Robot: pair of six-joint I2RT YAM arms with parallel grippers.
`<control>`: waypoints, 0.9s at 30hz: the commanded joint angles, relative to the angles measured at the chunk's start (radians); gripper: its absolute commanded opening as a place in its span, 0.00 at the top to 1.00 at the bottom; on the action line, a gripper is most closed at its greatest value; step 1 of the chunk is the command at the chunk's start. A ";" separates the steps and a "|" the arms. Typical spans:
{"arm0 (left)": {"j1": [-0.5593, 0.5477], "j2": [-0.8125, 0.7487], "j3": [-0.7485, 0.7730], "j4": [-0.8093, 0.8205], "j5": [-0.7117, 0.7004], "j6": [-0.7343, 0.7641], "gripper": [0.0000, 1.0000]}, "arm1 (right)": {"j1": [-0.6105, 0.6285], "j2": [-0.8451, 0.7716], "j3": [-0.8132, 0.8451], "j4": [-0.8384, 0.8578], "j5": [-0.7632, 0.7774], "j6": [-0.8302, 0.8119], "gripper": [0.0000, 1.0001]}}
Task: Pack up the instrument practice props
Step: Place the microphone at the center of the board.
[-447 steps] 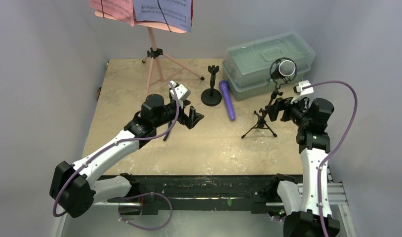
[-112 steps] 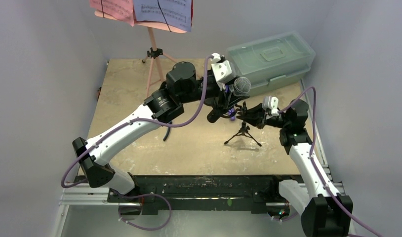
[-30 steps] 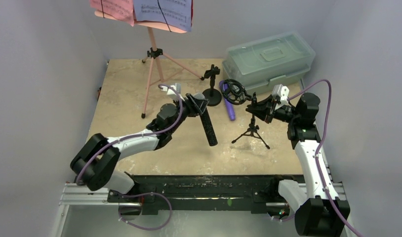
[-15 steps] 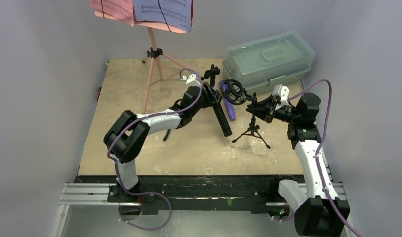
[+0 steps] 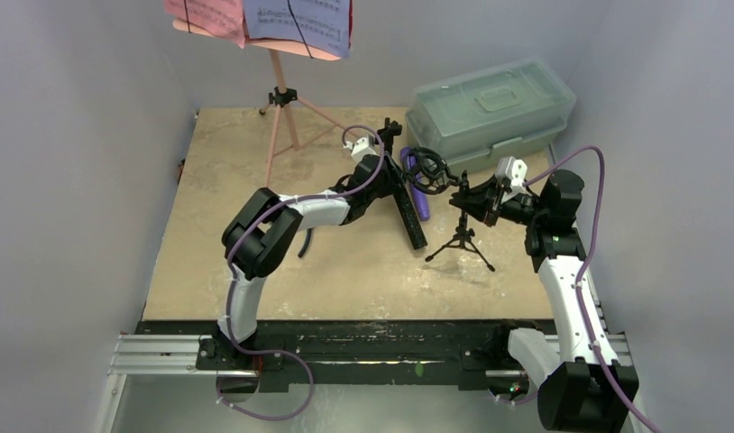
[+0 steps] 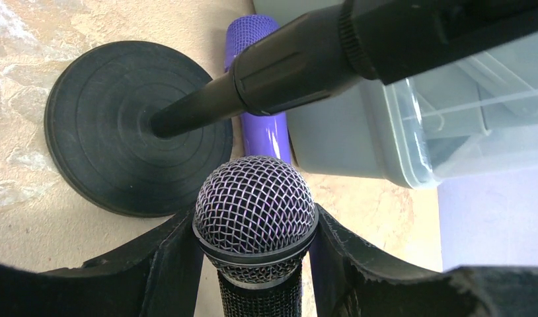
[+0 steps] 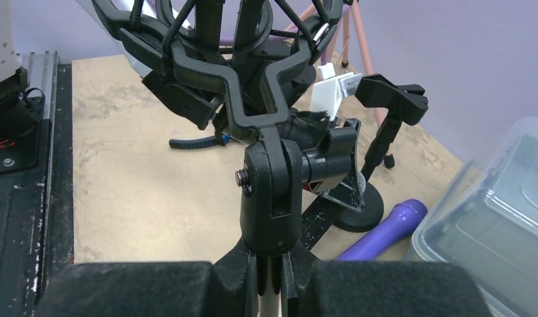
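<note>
My left gripper point(image 5: 388, 180) point(image 6: 254, 228) is shut on the black silver-headed mic point(image 6: 255, 210) point(image 5: 407, 216), just below its mesh head. The mic's handle slants toward the table's front. Right behind the head stands a black round-base mic support point(image 6: 137, 125) point(image 5: 387, 133), with the purple mic point(image 6: 261, 86) point(image 5: 422, 207) lying beside it. My right gripper point(image 5: 472, 200) point(image 7: 273, 264) is shut on the post of a black tripod mic support point(image 7: 271, 198) point(image 5: 460, 245), whose ring mount point(image 5: 426, 166) is empty. The pink music rack point(image 5: 280, 95) with sheets point(image 5: 296, 18) stands at the back.
A translucent greenish lidded box point(image 5: 490, 104) point(image 6: 451, 112) point(image 7: 498, 224) sits at the back right, close to the purple mic. Blue-handled pliers point(image 7: 197, 142) point(image 5: 303, 245) lie under my left arm. Grey walls close in left, right and back.
My left arm has taken the black mic from the tripod support and carried it to the round-base support. The right arm and the tripod support have moved too.
</note>
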 commanded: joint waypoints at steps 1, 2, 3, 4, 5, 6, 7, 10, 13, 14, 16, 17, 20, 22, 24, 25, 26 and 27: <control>0.001 0.044 0.074 0.019 -0.032 -0.021 0.83 | -0.004 -0.018 0.032 0.021 -0.039 -0.032 1.00; 0.001 0.055 0.085 0.017 -0.031 -0.024 0.79 | -0.004 -0.017 0.032 0.020 -0.039 -0.034 1.00; 0.000 0.063 0.096 0.013 -0.031 -0.023 0.74 | -0.004 -0.017 0.033 0.017 -0.039 -0.036 1.00; 0.000 0.071 0.102 0.011 -0.031 -0.025 0.69 | -0.004 -0.018 0.033 0.012 -0.039 -0.039 1.00; 0.000 0.076 0.107 0.012 -0.033 -0.026 0.65 | -0.004 -0.017 0.034 0.011 -0.038 -0.043 1.00; 0.000 0.080 0.111 0.012 -0.033 -0.026 0.62 | -0.004 -0.017 0.035 0.010 -0.038 -0.045 1.00; 0.000 0.083 0.114 0.014 -0.034 -0.026 0.59 | -0.004 -0.016 0.035 0.008 -0.039 -0.047 1.00; 0.000 0.083 0.117 0.017 -0.037 -0.025 0.49 | -0.004 -0.015 0.036 0.003 -0.039 -0.052 1.00; 0.000 0.075 0.115 0.018 -0.034 -0.015 0.39 | -0.005 -0.014 0.037 -0.002 -0.041 -0.057 1.00; -0.002 0.071 0.114 0.016 -0.033 -0.013 0.34 | -0.006 -0.014 0.037 -0.004 -0.041 -0.058 1.00; -0.002 0.061 0.110 0.008 -0.037 -0.008 0.23 | -0.007 -0.014 0.039 -0.006 -0.042 -0.061 1.00; -0.001 0.056 0.106 0.006 -0.037 -0.001 0.21 | -0.007 -0.014 0.039 -0.007 -0.043 -0.061 1.00; -0.002 0.040 0.096 0.002 -0.035 0.015 0.20 | -0.008 -0.014 0.040 -0.009 -0.045 -0.063 1.00; -0.002 0.023 0.084 0.003 -0.031 0.033 0.19 | -0.010 -0.014 0.039 -0.011 -0.046 -0.064 1.00; -0.001 0.006 0.069 0.008 -0.021 0.053 0.19 | -0.010 -0.014 0.039 -0.012 -0.047 -0.065 1.00; -0.001 -0.004 0.059 0.015 -0.013 0.064 0.19 | -0.010 -0.014 0.038 -0.013 -0.048 -0.067 1.00; -0.002 -0.014 0.045 0.024 -0.002 0.074 0.20 | -0.010 -0.013 0.038 -0.014 -0.048 -0.068 1.00; -0.001 -0.025 0.031 0.035 0.009 0.083 0.21 | -0.011 -0.014 0.039 -0.015 -0.049 -0.067 1.00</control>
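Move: My left hand holds the black microphone by its head end. The bare patch of board for its body is about 8 cm back, 7 cm right and 6 cm below. The purple mic lies about 4 cm to this hand's right, level fore and aft; the short stand's round base is some 2 cm ahead and 4 cm left; the tripod's foot is roughly 13 cm back and 15 cm right. From my right hand the patch is about 6 cm ahead, 8 cm left and 24 cm below. I ease my left hand down not quite 2 cm and a little over 1 cm forward, edging right, to bring the microphone's head in beside the short stand's base and the purple mic. There I stop and open the fingers clearly wider, letting go of the microphone. My right hand stays put, keeping its pinch on the tripod's upright. ##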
